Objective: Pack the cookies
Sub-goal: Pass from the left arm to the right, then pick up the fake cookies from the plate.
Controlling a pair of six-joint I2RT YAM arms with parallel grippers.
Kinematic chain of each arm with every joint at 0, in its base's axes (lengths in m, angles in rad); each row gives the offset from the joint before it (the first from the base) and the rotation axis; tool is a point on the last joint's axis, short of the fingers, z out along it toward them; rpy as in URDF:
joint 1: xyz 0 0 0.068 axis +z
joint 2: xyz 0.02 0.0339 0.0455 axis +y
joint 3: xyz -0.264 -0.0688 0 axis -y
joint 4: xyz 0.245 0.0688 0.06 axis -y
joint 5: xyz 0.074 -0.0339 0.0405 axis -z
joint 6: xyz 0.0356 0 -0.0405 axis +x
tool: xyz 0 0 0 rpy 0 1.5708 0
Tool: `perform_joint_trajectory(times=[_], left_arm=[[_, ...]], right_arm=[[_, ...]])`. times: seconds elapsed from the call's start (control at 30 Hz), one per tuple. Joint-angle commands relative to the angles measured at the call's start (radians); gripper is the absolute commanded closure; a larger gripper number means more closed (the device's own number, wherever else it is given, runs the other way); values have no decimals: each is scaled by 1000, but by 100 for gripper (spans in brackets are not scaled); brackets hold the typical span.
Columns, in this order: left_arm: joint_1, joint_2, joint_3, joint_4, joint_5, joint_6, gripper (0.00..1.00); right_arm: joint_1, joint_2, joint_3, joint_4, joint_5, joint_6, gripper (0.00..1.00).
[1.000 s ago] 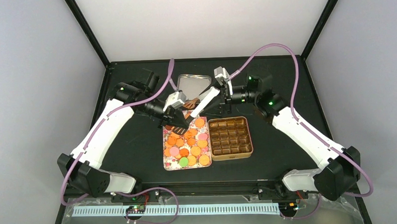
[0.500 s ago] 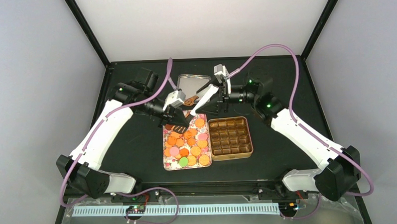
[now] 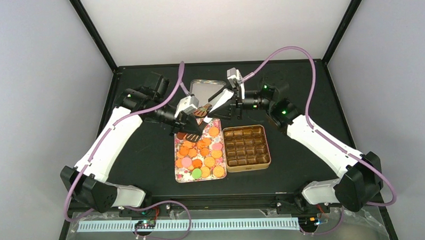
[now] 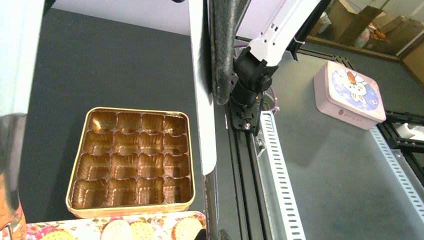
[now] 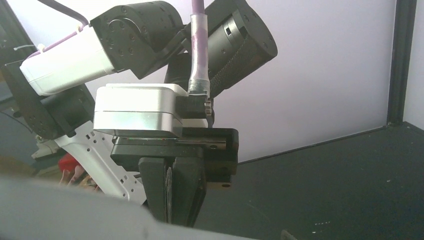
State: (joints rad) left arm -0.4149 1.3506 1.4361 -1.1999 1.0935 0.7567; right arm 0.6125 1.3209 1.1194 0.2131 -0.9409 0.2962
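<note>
Several cookies [image 3: 198, 158], mostly round and orange, lie on a floral tray [image 3: 179, 179], and its edge shows in the left wrist view [image 4: 142, 231]. My left gripper [image 3: 196, 120] hovers over the tray's far end. It is shut on a thin slotted utensil, orange-brown from above [image 3: 202, 111] and an edge-on sliver between the pads [image 5: 168, 192]. My right gripper [image 3: 206, 114] faces it tip to tip and is open. One white handle [image 4: 202, 100] is beside the pads, the other a blur at the left edge [image 4: 15, 75]. The gold tin [image 3: 247, 167] holds only bare brown compartments.
A silver lid [image 3: 206, 88] lies behind the tray, under both wrists. The tin [image 4: 125, 207] touches the tray's right side. A slotted rail [image 4: 280, 165] runs along the table's near edge. Beyond it a pink box [image 4: 350, 92] sits on a lower surface.
The right gripper has drawn a little toward the back and left, closer to the left gripper's tip. The left arm has stayed put.
</note>
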Motion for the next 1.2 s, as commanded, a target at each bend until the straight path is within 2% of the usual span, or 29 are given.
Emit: perform_joint_trajectory(times=[0.0, 0.33, 0.47, 0.63, 0.7, 0.73, 0.77, 0.87, 0.97, 1.17], left_arm=[[-2, -13, 26, 90, -5, -11, 98], [0, -16, 5, 152, -103, -37, 95], [-1, -12, 7, 171, -145, -49, 80], [4, -3, 25, 141, -242, -38, 51], [29, 7, 41, 67, -282, 44, 40], [63, 7, 26, 46, -296, 108, 34], [111, 10, -3, 56, -317, 152, 32], [291, 63, -62, 68, -391, 265, 31], [401, 125, -128, 91, -491, 319, 32], [439, 88, -394, 395, -621, 255, 36]], right_arm=[[16, -5, -11, 51, 4, 22, 32], [16, -80, -98, 58, 148, -32, 48], [17, -91, -124, 81, 169, -29, 50], [17, -106, -143, 83, 213, -40, 52], [17, -114, -153, 80, 238, -48, 52], [18, -119, -161, 81, 249, -48, 52], [21, -127, -169, 87, 257, -51, 52], [54, -149, -184, 61, 318, -97, 53], [83, -139, -195, 58, 355, -124, 53], [168, -60, -176, 59, 486, -166, 55]])
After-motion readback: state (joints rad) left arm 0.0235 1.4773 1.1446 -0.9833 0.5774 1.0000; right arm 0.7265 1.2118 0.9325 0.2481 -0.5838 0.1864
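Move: The tongs, still held by the left hand near their dark heads, slant up to the right hand's spread fingers. Their middle is about 3 cm back, 3 cm left and 3 cm below the right hand, and 3 cm ahead, 3 cm right and 3 cm above the left. Some 35 cm under the right hand lie the cookie tray, about 10 cm left and 1 cm back, and the cookie box, about 12 cm right and 1 cm back. The right fingers close partway and grip the white handles, taking the tongs over, while the hand sinks about 3.5 cm and turns some 15 degrees clockwise. The left hand eases forward about 4 cm as its fingers open wide, lets go, then swings quickly left and down, roughly 15 cm each way and still farther forward at first, clear of the tongs. ##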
